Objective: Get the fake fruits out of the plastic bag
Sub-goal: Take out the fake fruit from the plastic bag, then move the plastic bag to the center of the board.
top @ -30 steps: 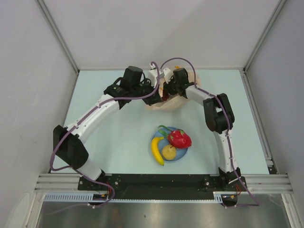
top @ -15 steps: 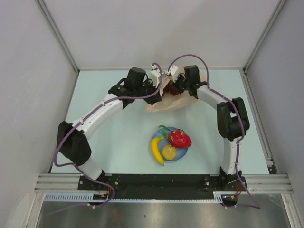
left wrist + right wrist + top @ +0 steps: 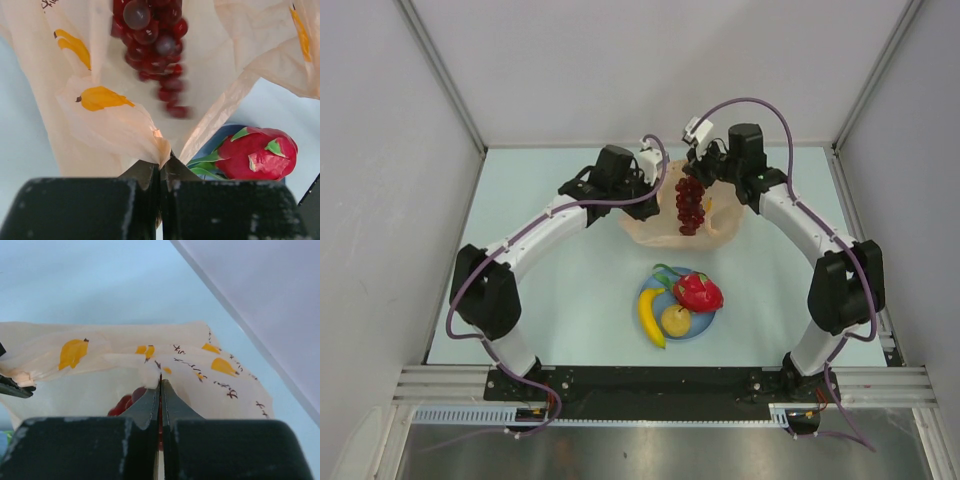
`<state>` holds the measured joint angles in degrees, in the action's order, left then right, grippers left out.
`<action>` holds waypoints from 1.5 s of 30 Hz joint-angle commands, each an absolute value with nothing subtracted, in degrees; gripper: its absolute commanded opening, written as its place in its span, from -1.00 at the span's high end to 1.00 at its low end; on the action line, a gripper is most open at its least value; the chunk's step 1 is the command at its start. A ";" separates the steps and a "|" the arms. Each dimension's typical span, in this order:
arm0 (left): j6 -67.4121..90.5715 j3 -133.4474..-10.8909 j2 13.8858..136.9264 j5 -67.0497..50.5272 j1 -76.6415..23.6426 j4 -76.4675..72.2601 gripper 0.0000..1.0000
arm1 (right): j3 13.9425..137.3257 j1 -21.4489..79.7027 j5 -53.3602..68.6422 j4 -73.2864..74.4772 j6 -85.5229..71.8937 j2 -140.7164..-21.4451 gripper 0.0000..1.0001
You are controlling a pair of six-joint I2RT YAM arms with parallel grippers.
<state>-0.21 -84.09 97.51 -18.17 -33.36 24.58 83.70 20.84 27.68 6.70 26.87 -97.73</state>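
Note:
My right gripper [image 3: 700, 172] is shut on the top of the dark red grape bunch [image 3: 690, 206], which hangs from it above the peach-orange plastic bag [image 3: 665, 228] at the back of the table. Between the shut fingertips of the right gripper [image 3: 160, 382] shows a red sliver, with grapes [image 3: 125, 402] just below. My left gripper [image 3: 161, 162] is shut on a fold of the bag [image 3: 115, 125], and the grapes [image 3: 150, 40] dangle in front of it. A red dragon fruit [image 3: 698, 292], a banana [image 3: 650, 318] and a yellowish pear [image 3: 675, 320] lie on the blue plate [image 3: 708, 322].
The plate sits in the middle of the table, between the two arms and nearer than the bag. Grey walls close in the table at the left, back and right. The right arm's cable loops high above the bag.
My right gripper has shut on the grape bunch and lifted it out of the bag, and the arm's elbow has swung out to the right. The left gripper keeps its hold on the bag.

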 commanded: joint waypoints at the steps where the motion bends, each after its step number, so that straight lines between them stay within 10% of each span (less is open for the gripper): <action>1: 1.76 -85.43 97.29 -16.62 -33.49 22.41 1.00 | 84.11 21.01 27.60 4.31 24.00 -95.10 1.00; 24: 6.25 -110.82 117.42 -9.11 -26.11 21.09 1.00 | 89.47 23.82 29.00 5.54 14.51 -82.01 1.00; 45: -0.70 -97.74 102.93 0.61 -6.16 21.62 1.00 | 91.76 28.04 34.80 6.24 4.84 -76.46 1.00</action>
<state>0.78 -100.62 110.17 0.16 -11.57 21.71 90.70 27.57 32.56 10.00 8.86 -78.65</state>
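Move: The right hand grips the grapes' stem; the bunch hangs with its middle about 9 cm straight below it. The blue plate lies some 21 cm back from that hand and 24 cm below, level with it sideways. On it, the red dragon fruit sits about 19 cm back and 5 cm right of the hand, the banana 25 cm back and 6 cm left. The left hand pinches the plastic bag's near edge; the bag's middle lies roughly 14 cm ahead, 8 cm right and 15 cm below. Right hand lifts the held grapes 19 cm and back 12; left drags the pinched bag 18 cm forward, then left. ##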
